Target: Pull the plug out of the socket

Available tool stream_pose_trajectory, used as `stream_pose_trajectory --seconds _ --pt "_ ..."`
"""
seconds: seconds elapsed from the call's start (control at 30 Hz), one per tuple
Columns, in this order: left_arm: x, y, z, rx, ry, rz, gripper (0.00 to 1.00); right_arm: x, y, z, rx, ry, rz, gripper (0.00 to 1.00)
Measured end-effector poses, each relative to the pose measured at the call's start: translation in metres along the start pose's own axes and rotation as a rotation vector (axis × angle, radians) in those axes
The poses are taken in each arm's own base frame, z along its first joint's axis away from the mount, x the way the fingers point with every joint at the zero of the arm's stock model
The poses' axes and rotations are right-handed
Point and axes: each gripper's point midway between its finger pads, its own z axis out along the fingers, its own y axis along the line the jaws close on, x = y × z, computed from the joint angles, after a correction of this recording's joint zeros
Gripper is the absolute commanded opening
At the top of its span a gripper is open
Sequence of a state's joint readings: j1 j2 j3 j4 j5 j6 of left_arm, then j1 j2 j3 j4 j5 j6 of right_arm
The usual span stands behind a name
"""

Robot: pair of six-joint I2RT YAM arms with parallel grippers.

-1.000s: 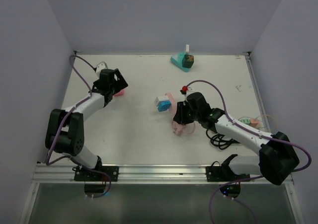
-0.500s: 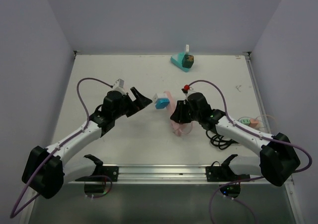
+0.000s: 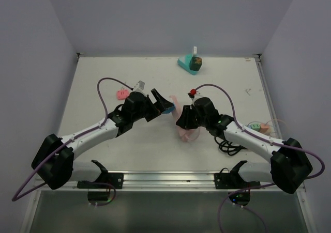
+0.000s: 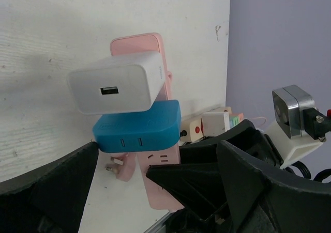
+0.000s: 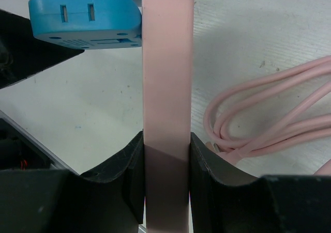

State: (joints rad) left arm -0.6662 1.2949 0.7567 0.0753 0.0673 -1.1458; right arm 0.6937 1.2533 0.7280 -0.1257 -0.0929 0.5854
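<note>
A pink socket strip (image 3: 181,120) is held up above mid-table, and my right gripper (image 3: 184,120) is shut on it; the right wrist view shows the strip (image 5: 168,62) pinched between both fingers (image 5: 124,166). On its left face sit a blue plug (image 4: 137,127) and, above it, a white USB charger plug (image 4: 119,83). My left gripper (image 4: 121,163) is open, its fingers just short of the blue plug (image 3: 168,107) on either side and not touching it. From above, that gripper (image 3: 159,102) sits immediately left of the plugs.
The strip's pink cable (image 5: 269,119) coils to its right. A teal object (image 3: 190,63) stands at the back edge. A small pink item (image 3: 122,94) lies at the left. A black cable coil (image 3: 230,145) and another strip (image 3: 258,125) lie by the right arm.
My left arm has swung from the far left to the centre, bringing its open gripper up to the blue plug and uncovering the small pink item. The right gripper keeps its hold.
</note>
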Motion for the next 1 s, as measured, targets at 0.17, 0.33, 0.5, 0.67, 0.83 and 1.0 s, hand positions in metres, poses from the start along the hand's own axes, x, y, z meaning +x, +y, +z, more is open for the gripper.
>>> stream_pose_trajectory --seconds 0.17,0.33,0.5,0.67,0.83,1.0 --pt "-0.002 0.005 0.007 -0.044 -0.027 -0.020 1.00 0.000 0.000 0.000 0.001 -0.001 0.001 0.00" --pt "-0.001 0.011 0.016 -0.093 -0.040 -0.031 1.00 0.001 0.005 -0.002 -0.013 -0.005 -0.005 0.00" --pt "0.002 0.020 0.021 -0.129 -0.041 -0.032 0.98 0.001 0.006 -0.004 -0.022 -0.008 -0.005 0.00" --pt "0.004 0.020 0.022 -0.132 -0.039 -0.030 0.89 0.003 0.005 -0.003 -0.020 -0.005 -0.005 0.00" --pt "0.002 0.016 0.023 -0.124 -0.046 -0.038 0.64 0.003 0.006 -0.003 -0.024 -0.009 -0.006 0.00" --pt "0.002 0.015 0.022 -0.106 -0.061 -0.051 0.28 0.003 0.007 -0.002 -0.029 -0.018 -0.001 0.00"
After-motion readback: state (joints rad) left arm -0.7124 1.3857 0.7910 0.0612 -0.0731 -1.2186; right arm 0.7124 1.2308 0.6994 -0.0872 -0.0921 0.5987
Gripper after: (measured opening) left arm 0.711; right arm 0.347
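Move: The left hand is open just above and behind the blue plug, whose middle is about 2 cm ahead of it, 2 cm to its right and 3 cm lower. The white plug is next along, some 5 cm ahead, level sideways and 2 cm lower; the middle of the pink socket strip is about 6 cm to the right, 1 cm back and 4 cm down. From the right hand, which grips the strip, the blue plug is roughly 5 cm ahead, 5 cm left and 2 cm higher. The left hand, fingers wide open, sinks nearly 3 cm and eases about 1 cm forward with a slight counter-clockwise turn, bringing its fingers down on either side of the blue plug beside the white one. There it stops and closes about a quarter of its opening until it pinches the plug's two ends, lifting barely half a centimetre, while the right hand keeps its grip on the pink strip and holds it almost still. ##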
